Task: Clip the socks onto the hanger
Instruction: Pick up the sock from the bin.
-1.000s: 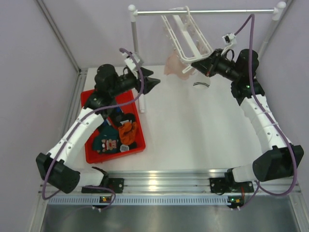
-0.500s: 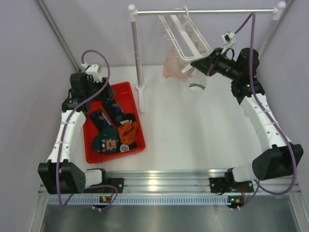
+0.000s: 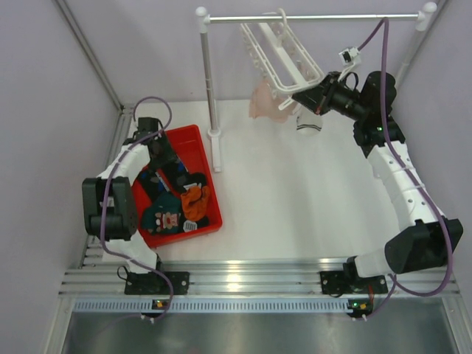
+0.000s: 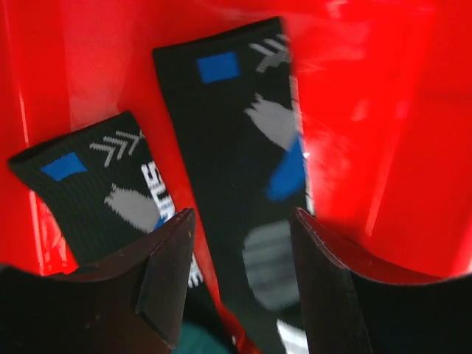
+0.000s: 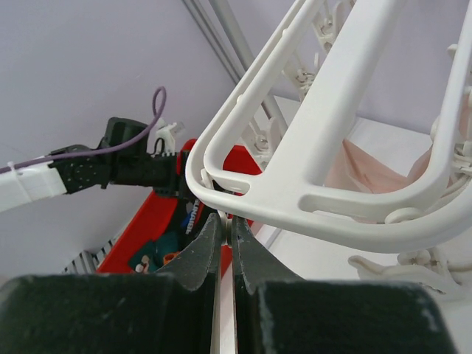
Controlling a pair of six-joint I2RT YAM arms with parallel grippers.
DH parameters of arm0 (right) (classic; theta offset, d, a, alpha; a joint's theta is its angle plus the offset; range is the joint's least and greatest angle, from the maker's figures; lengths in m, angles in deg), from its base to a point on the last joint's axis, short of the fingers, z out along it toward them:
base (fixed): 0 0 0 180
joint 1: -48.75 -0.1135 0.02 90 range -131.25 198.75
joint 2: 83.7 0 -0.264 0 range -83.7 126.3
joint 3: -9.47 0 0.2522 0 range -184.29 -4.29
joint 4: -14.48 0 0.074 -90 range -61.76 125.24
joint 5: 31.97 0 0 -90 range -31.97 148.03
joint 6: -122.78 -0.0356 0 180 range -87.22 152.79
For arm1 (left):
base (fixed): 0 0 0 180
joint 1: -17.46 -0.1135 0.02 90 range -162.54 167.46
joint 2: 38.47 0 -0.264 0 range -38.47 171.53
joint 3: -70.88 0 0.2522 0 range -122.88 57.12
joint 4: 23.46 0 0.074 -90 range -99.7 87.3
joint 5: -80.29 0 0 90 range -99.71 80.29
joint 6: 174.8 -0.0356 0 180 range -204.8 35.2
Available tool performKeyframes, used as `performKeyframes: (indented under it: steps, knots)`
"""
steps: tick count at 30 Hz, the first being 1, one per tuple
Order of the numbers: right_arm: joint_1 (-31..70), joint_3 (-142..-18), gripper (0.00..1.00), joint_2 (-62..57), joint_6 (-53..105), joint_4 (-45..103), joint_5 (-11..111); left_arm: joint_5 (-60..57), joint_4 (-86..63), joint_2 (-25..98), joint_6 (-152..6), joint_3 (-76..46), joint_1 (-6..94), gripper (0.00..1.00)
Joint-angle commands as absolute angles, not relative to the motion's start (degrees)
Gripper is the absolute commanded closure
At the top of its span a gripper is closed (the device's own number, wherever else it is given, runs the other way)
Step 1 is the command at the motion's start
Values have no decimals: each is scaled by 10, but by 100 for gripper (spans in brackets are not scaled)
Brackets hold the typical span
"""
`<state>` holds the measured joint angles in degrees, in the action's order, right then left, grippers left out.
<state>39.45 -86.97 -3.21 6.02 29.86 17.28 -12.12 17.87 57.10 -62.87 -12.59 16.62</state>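
The white grid hanger [image 3: 284,55] hangs tilted from the rail by its hook. My right gripper [image 3: 302,96] is shut on a thin clip tab [image 5: 227,214] under a corner of the hanger frame [image 5: 317,184]. A pink sock [image 3: 264,103] and a white sock with two thin dark stripes [image 3: 308,124] dangle from its clips. My left gripper [image 4: 242,221] is open, pointing down into the red bin just above a black sock with blue and grey patches [image 4: 251,162]. A second black sock [image 4: 103,192] lies beside it. Teal [image 3: 166,217] and orange [image 3: 195,199] socks lie nearer.
The red bin [image 3: 212,217] sits at the table's left. A metal rail [image 3: 317,17] spans the back on white posts. Its left post [image 3: 210,88] stands just right of the bin. Purple walls close in on both sides.
My left arm has swung back from beside the post to the far left and dropped its gripper into the bin over the black socks. The right arm has kept its grip at the hanger.
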Motion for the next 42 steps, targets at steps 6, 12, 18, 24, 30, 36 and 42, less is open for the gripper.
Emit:
performKeyframes:
  steps: [6,12,18,24,30,36,42]
  knots:
    - [401,-919,100,-21,76,297,190,-217,150,690,-569,-191,172,40]
    - [402,-922,100,-19,78,302,190,-225,117,745,-582,-227,196,39]
    - [403,-923,100,-19,80,303,190,-234,130,783,-596,-250,206,43]
    - [406,-923,100,-20,83,303,188,-210,125,737,-629,-230,206,86]
    - [408,-919,100,-22,85,303,185,-165,71,602,-706,-205,207,100]
    - [408,-914,100,-21,76,289,183,-116,18,484,-776,-154,212,100]
    - [408,-912,100,-21,71,287,178,-30,-39,392,-862,-100,212,100]
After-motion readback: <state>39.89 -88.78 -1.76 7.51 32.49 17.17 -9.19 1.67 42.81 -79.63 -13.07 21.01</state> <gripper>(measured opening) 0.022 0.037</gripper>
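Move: The dark sock with blue patches lies below the open left hand, its middle about 4 cm ahead, 2 cm to the right and 8 cm down, on the floor of the red bin. At that same level, its dark twin lies about 7 cm to the hand's left and 2 cm back, the orange sock some 8 cm back and 8 cm right, and the teal sock about 12 cm back and 4 cm left. From the right hand, the blue-patched sock is roughly 38 cm left, 6 cm ahead and 38 cm down. The left hand sinks some 7 cm into the red bin while easing about 6 cm forward, fingers still apart, until they straddle the leg of the blue-patched sock a little below its cuff, then shuts and pinches the knit there. With the grip kept shut it lifts steeply, roughly 22 cm, drawing slightly back and to the right as the wrist tips the fingertips up by some 35 degrees and turns clockwise. ##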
